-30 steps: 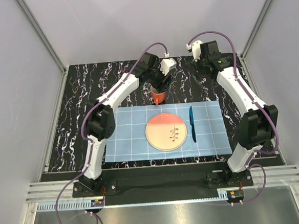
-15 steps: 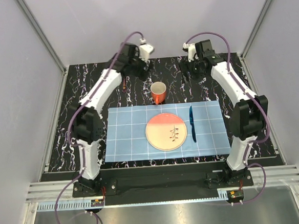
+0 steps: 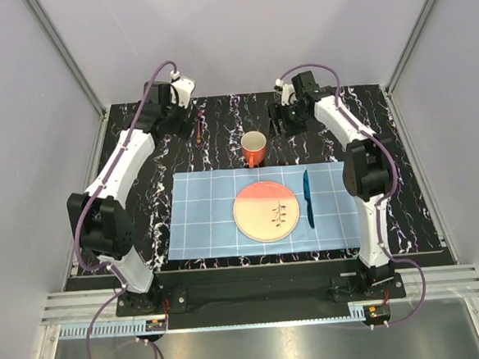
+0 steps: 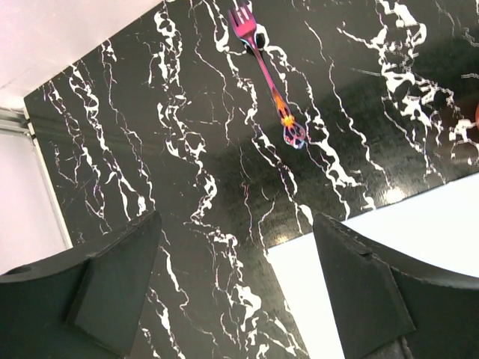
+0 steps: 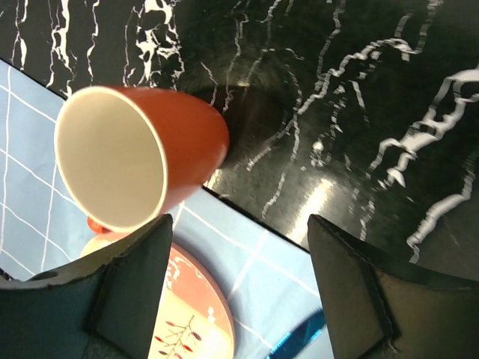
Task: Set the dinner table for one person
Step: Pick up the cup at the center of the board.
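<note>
The black marbled dinner table (image 3: pixel 116 206) carries a light-blue checked mat (image 3: pixel 210 223) with a pink plate (image 3: pixel 266 212) and a blue knife (image 3: pixel 308 198) on it. An orange cup (image 3: pixel 254 148) stands upright just beyond the mat's far edge. A shiny pink-orange fork (image 3: pixel 199 129) lies on the table at the far left. My left gripper (image 3: pixel 172 118) hovers open beside the fork (image 4: pixel 267 78), holding nothing (image 4: pixel 236 288). My right gripper (image 3: pixel 284 120) is open to the right of the cup (image 5: pixel 138 157), with nothing between its fingers (image 5: pixel 239 288).
Grey walls and metal rails enclose the table on three sides. In the right wrist view the plate (image 5: pixel 191 318), the knife (image 5: pixel 299 342) and the mat (image 5: pixel 254 262) lie under the fingers. A corner of the mat (image 4: pixel 397 247) shows in the left wrist view.
My left gripper has left the cup, opened wider and swung far left to the fork. The cup stays standing alone. The right gripper has moved left toward the cup.
</note>
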### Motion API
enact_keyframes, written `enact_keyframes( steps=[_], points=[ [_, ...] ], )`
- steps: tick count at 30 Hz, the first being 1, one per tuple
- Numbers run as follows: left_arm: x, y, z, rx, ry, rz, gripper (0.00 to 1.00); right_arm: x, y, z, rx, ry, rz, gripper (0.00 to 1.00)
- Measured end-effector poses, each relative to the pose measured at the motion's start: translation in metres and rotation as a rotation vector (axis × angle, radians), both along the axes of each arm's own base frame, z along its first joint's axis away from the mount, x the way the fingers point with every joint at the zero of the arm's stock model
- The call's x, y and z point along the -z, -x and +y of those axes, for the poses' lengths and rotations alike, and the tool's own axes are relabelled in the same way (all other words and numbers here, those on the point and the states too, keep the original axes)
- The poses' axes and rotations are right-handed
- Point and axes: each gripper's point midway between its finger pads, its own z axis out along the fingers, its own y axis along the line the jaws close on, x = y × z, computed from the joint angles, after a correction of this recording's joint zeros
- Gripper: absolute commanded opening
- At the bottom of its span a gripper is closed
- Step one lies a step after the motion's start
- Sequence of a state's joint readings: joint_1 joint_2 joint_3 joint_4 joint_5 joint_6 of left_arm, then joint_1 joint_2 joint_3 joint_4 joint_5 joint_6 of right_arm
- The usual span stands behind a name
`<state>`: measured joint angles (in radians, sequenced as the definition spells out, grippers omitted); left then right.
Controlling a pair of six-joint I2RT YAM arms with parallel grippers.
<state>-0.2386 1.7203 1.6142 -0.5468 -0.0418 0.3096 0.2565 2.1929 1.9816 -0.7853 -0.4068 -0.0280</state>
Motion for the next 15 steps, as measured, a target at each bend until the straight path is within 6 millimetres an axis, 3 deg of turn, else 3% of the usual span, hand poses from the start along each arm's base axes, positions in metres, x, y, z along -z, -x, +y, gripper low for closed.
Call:
enact_keyframes(
  steps=[4, 9, 15],
  points=[
    [0.0, 0.006, 0.001, 0.001, -0.017, -0.003, 0.89, 0.007, -0.003, 0.02, -0.02, -0.032, 0.028, 0.78],
    [0.0, 0.008, 0.004, -0.007, -0.024, -0.005, 0.89, -0.01, -0.003, 0.043, -0.061, -0.071, -0.003, 0.78],
    [0.0, 0.008, 0.005, -0.008, -0.023, -0.004, 0.89, -0.014, -0.001, 0.05, -0.073, -0.076, -0.011, 0.77]
  ],
)
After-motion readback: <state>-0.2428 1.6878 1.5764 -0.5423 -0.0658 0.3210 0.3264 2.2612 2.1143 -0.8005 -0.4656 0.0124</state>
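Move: The cup stands upright about 8 cm to the left of my right hand, some 4 cm nearer my base and about 6 cm lower, its handle towards me. The plate lies some 24 cm back and 5 cm left, the blue knife about 20 cm back and 9 cm right, and the fork roughly 5 cm ahead and 26 cm left. From my left hand the cup is about 20 cm to the right, 3 cm back and 17 cm below. I sweep my right hand about 5 cm to my left towards the cup, fingers kept wide open. It dips a little first, then rises to finish about 1.5 cm higher and stops with a finger at the cup's right rim, nudging the cup along on the way; nothing is gripped yet. ##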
